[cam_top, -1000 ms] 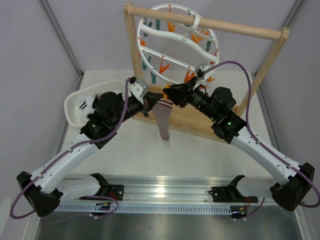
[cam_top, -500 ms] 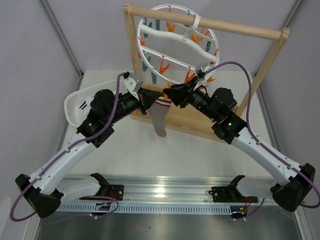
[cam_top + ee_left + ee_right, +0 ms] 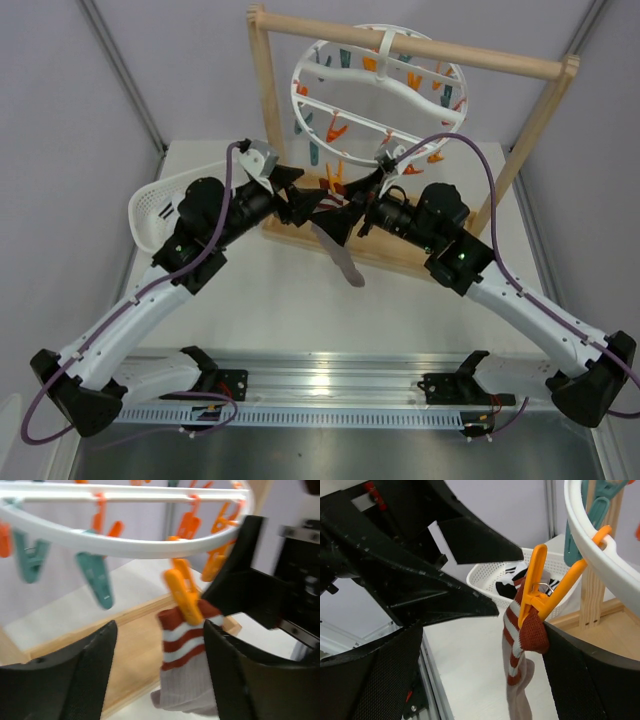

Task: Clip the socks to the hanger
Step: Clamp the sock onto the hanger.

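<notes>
A taupe sock (image 3: 346, 260) with a red and white striped cuff hangs from an orange clip (image 3: 183, 593) on the round white hanger (image 3: 380, 95). In the left wrist view the sock (image 3: 186, 650) dangles between the spread fingers of my left gripper (image 3: 160, 627), close to the right finger (image 3: 240, 680), which it may brush. My right gripper (image 3: 482, 630) is open too, and the clipped sock (image 3: 519, 645) hangs just inside its right finger (image 3: 592, 680). From above, the left gripper (image 3: 312, 198) and the right gripper (image 3: 350, 206) face each other across the sock.
The hanger hooks onto a wooden frame rack (image 3: 500, 60) whose base crosses the table behind the sock. A white mesh basket (image 3: 150, 205) at the left holds black socks with white stripes (image 3: 506, 587). More orange and teal clips (image 3: 97, 577) dangle from the ring.
Both grippers have opened and let go. The hanger has swung to the right. The sock now hangs from the orange clip alone and has swung right.
</notes>
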Available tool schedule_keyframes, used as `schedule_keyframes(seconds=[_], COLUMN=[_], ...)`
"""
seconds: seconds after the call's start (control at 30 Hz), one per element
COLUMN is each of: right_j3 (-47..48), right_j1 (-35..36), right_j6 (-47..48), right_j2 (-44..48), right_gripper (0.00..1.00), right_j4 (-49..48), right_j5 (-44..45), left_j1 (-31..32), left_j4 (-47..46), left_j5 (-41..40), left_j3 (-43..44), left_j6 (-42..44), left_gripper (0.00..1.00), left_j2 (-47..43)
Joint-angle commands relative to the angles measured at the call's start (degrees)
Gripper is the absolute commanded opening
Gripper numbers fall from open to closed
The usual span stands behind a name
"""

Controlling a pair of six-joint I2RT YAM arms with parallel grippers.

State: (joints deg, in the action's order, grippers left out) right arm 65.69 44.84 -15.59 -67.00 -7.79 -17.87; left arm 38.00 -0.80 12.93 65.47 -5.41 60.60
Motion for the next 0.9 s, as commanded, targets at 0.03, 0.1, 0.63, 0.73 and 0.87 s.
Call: schedule_keyframes(seconds=[0.03,0.1,0.63,0.73,0.87], right_j3=[1.55,1.81,5.67,6.38,7.78], right_j1=[0.6,0.6,-0.45,-0.54,-2.2], right_j6=[0.65,0.92,4.17,5.13,6.01], right_j2=[3.62,4.77,12.34,11.81,11.11], right_gripper=[0.99,1.0,0.97,0.97,0.95], right_j4=[5.75,7.61,30.46,30.82,31.17], right_j5=[3.09,4.76,24.37,27.43,31.66], left_j1=[-0.73,-0.82,-0.82,-0.82,-0.91], left_j4=[3.16,6.23,29.89,29.71,29.54], left_j5=[-7.03,-10.63,-27.94,-30.85,-32.0], left_j3=[0.71,0.71,-7.53,-11.14,-14.58], left_j6=[-3.2,-3.82,-12.43,-11.73,-10.85], left_gripper=[0.91,1.0,0.99,1.0,1.0], left_j2=[-1.53,-1.89,-9.96,-13.13,-16.38])
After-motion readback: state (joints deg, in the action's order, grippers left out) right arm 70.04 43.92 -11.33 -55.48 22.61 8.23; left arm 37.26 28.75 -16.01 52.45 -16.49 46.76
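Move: From the left gripper, the sock's cuff in its orange clip is some 5 cm right and about 1 cm ahead, level with the fingers; a teal clip is roughly 8 cm ahead, 1 cm right and 3 cm higher. The basket is about 20 cm ahead, 30 cm left and 36 cm below. From the right gripper the cuff sits about 4 cm straight ahead, level; another orange clip is some 8 cm ahead, 15 cm right, slightly higher. Open the left gripper the rest of the way and draw it clear of the clipped sock, easing forward a touch, then leftward and down, about 15 cm lower by the end, swinging it some 30 degrees counter-clockwise as the fingers tip down. Back the wide-open right gripper off to the right by roughly 11 cm, turning clockwise and sinking slightly. ##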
